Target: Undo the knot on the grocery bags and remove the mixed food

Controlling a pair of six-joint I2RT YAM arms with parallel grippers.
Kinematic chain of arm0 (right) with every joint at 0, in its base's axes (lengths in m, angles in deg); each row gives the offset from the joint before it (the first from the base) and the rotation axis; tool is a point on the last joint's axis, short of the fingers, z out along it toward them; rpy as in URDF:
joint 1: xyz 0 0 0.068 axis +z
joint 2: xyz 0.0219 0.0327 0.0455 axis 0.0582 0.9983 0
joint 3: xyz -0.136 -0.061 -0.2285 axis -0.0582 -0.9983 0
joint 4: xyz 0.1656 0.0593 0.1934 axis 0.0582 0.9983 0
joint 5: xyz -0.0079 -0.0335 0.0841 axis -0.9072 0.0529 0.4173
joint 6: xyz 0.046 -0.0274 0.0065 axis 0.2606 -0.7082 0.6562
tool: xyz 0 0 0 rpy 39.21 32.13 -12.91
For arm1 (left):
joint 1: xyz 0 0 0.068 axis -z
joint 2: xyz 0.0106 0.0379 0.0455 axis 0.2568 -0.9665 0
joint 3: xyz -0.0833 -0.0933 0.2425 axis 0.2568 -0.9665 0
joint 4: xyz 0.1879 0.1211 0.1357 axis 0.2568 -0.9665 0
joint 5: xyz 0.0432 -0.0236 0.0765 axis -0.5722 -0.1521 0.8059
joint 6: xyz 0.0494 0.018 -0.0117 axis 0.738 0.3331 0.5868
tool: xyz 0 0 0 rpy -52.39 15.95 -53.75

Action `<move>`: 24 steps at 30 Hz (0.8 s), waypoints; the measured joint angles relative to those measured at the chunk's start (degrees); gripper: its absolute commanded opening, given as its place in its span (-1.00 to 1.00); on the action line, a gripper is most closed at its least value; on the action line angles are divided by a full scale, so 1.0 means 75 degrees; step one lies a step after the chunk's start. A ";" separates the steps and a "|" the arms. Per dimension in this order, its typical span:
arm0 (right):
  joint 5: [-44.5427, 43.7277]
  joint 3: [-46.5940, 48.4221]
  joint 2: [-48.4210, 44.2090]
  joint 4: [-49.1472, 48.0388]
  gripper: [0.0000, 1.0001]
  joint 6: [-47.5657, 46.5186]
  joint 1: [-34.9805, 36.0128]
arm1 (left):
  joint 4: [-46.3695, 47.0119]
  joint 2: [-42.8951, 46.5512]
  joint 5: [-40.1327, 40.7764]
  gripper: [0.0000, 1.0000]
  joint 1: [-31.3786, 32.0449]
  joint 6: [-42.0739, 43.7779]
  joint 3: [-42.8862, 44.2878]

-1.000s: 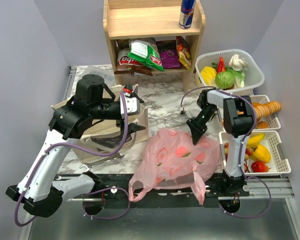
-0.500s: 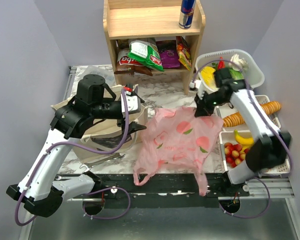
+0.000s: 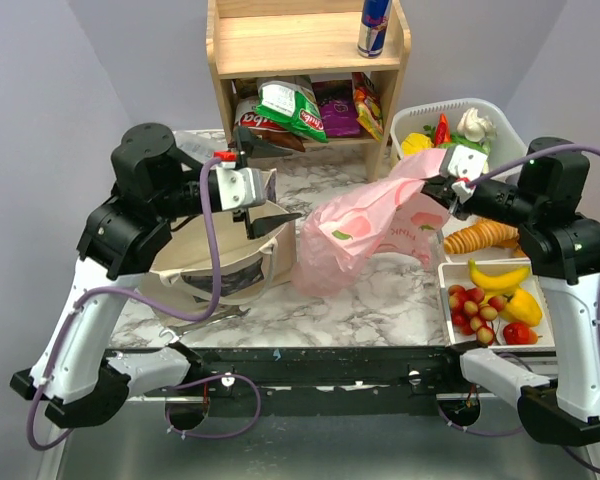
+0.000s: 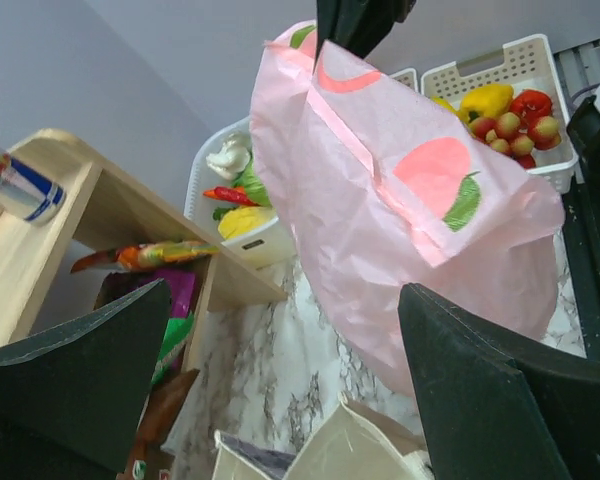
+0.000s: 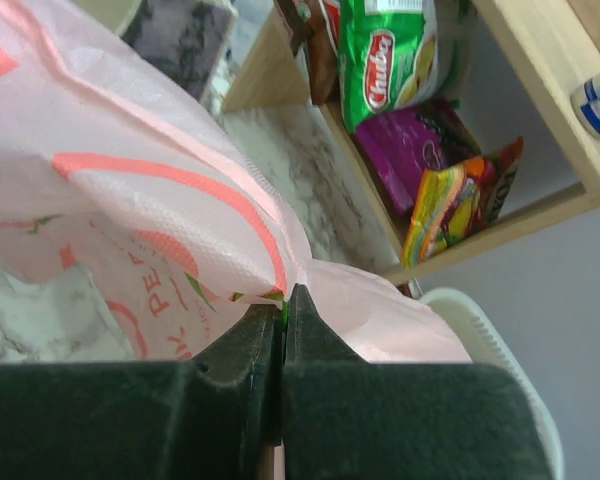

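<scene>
The pink grocery bag (image 3: pixel 365 235) hangs off the table in mid-air, its bottom near the marble. My right gripper (image 3: pixel 435 180) is shut on a pinch of its upper edge (image 5: pixel 230 210); the fingertips (image 5: pixel 283 297) meet on the plastic. The knot is not in view. My left gripper (image 3: pixel 270 185) stands wide open above the beige tote (image 3: pixel 215 265), left of the pink bag (image 4: pixel 400 200), with nothing between its fingers (image 4: pixel 500 400). Mixed food sits in the white basket (image 3: pixel 510 150) and the right-hand trays (image 3: pixel 555 320).
A wooden shelf (image 3: pixel 300 45) at the back holds snack bags (image 3: pixel 290 105) and a drink can (image 3: pixel 373 25) on top. A metal tool (image 3: pixel 205 318) lies on the marble by the tote. The tote's rim (image 4: pixel 350 440) is well below the left fingers.
My right gripper shut on the pink bag and lifted it up and to the back right, off the table front. The left gripper rose a little and stayed open.
</scene>
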 measured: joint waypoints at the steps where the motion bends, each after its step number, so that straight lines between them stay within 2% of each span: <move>1: 0.0140 0.0070 0.0006 -0.0085 -0.99 0.0210 0.0000 | -0.0020 -0.0134 -0.0064 0.97 0.0032 0.0047 0.0169; 5: 0.0810 0.0376 0.0256 -0.0533 -0.99 0.1454 0.0000 | 0.0128 -0.1014 -0.0251 0.97 0.0766 0.0166 0.0918; 11: 0.1982 0.0385 0.0589 -0.1568 -0.99 0.4264 0.0000 | 0.0944 -0.2127 0.0035 0.97 0.1810 -0.0079 0.0755; 17: 0.2955 -0.0064 0.0498 -0.2731 -0.99 0.7090 0.0000 | 0.2314 -0.3115 0.0662 0.97 0.2247 -0.1425 0.0612; 18: 0.3060 -0.0178 0.0446 -0.2891 -0.99 0.7472 0.0000 | 0.2454 -0.3171 0.0755 0.81 0.2282 -0.1559 0.0600; 22: 0.3354 -0.0230 0.0443 -0.3226 -0.99 0.8562 0.0000 | 0.3162 -0.3255 0.0901 -0.43 0.2416 -0.2346 0.0405; 23: 0.3372 -0.0201 0.0460 -0.3258 -0.95 0.8696 0.0000 | 0.3296 -0.3252 0.0822 -0.61 0.2436 -0.2547 0.0364; 24: 0.3378 -0.0117 0.0495 -0.3255 -0.65 0.8819 0.0000 | 0.3378 -0.3238 0.0743 -0.75 0.2442 -0.2632 0.0323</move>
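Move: The pink bag's gathered top, pinched in the right fingers, is about 24 cm to the left gripper's right, 5 cm ahead and 6 cm lower. From the left gripper, the cloth bag stands some 16 cm left, level fore and aft, 32 cm below; the green chips bag is about 28 cm ahead, straight in line, 27 cm below. The left gripper waits roughly 24 cm left of the right hand, 5 cm back and 6 cm higher. Bring the open left gripper about 17 cm right and, after a slight rise, a little down to the pink film just under the right fingertips, then start closing to about half around it. Meanwhile keep the bag pinched in the right hand and carry it left, back and up, about 6 cm each way, rolling the wrist until its fingers point nearly straight left. ##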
